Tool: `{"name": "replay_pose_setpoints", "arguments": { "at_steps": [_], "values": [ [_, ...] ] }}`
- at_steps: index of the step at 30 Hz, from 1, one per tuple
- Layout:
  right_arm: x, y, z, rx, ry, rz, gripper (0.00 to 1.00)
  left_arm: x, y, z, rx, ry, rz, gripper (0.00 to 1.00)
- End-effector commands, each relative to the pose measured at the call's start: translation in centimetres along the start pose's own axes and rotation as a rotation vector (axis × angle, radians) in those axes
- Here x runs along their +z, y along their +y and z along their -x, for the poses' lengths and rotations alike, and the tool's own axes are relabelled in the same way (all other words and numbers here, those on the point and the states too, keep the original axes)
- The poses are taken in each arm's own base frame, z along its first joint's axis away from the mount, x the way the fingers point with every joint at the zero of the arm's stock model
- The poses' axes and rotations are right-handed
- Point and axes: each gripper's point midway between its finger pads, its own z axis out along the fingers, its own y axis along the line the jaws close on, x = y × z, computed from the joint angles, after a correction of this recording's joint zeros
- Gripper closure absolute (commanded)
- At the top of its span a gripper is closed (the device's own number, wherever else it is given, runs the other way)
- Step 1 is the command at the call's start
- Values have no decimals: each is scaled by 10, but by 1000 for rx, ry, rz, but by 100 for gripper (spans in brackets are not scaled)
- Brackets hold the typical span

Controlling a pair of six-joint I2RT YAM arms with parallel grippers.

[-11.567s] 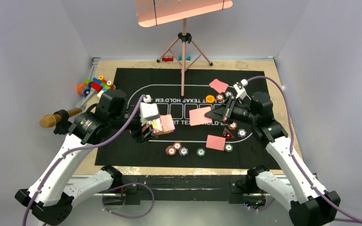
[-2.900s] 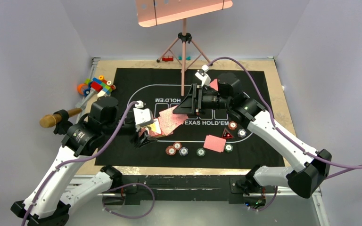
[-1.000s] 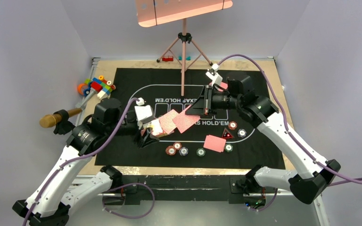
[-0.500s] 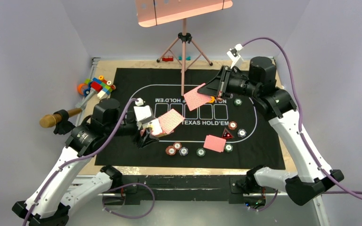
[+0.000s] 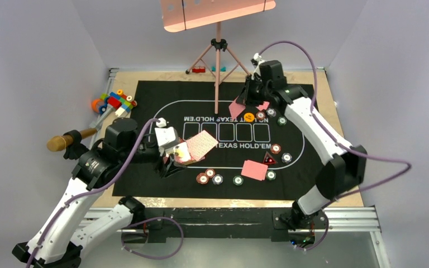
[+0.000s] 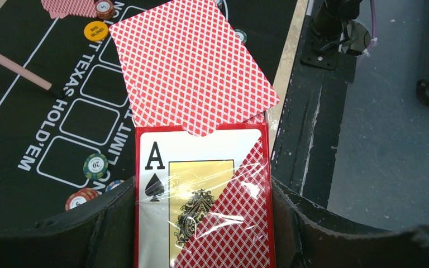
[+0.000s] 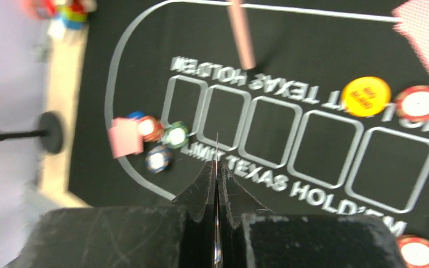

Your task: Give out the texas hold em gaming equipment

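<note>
My left gripper (image 5: 174, 159) is shut on a red card box (image 6: 201, 195) with an ace of spades on its face. One red-backed card (image 6: 192, 67) sticks out of the box top. My right gripper (image 5: 244, 100) hangs over the far side of the mat, shut on a single card (image 5: 236, 109), which the right wrist view shows edge-on (image 7: 217, 146). Another card (image 5: 263, 105) lies just beside it and one more (image 5: 255, 169) lies near the front. Striped chips (image 5: 210, 175) sit in groups on the mat, along with an orange button (image 5: 249, 117) and a dark triangle (image 5: 268, 159).
The black printed mat (image 5: 156, 95) covers most of the table. A pink tripod stand (image 5: 218, 67) rises at the back centre. Toy blocks (image 5: 114, 101) lie off the mat at the far left, with a wooden-handled tool (image 5: 67, 140) near them.
The right arm has carried its card from the middle of the mat, next to the box, up to the far side. The left arm still holds the box in place.
</note>
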Motion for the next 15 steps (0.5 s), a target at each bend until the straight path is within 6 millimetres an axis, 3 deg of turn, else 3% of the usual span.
{"name": "replay_pose_setpoints", "arguments": {
  "at_steps": [1,5,13,15],
  "values": [
    [20,-27,37,-158,-142,-240,100,-16,-8,37,63,-106,-9,100],
    [45,-21,38,-356,-202,-408,100,-21,-13,45,61,-119,-22,100],
    [99,-3,11,-712,-257,-635,100,-27,-21,54,57,-144,-42,100],
    [108,-7,5,-755,-254,-691,100,-29,-23,56,59,-150,-47,100]
  ]
}}
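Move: Past the right hand's closed fingers, which already grip a playing card, the foot of the pink pole and the bare mat around it lie about 5 cm farther out, 8 cm to the left and some 20 cm below. At the same depth, the big blind button is about 4 cm ahead and 6 cm to the right; the dealt cards lie 11 cm ahead and 11 cm right. From the left hand, the pole foot is roughly 26 cm ahead and 13 cm right, 20 cm down. Carrying its pinched card, the right hand drops steeply while reaching about 5 cm forward, then swings some 6 cm left beside the pole, over 8 cm lower in all. The wrist rolls its left side down by about 45 degrees, bringing the fingers round from forward-left to forward and down. The left hand, keeping its grip on the card box, rises about 3 cm. ##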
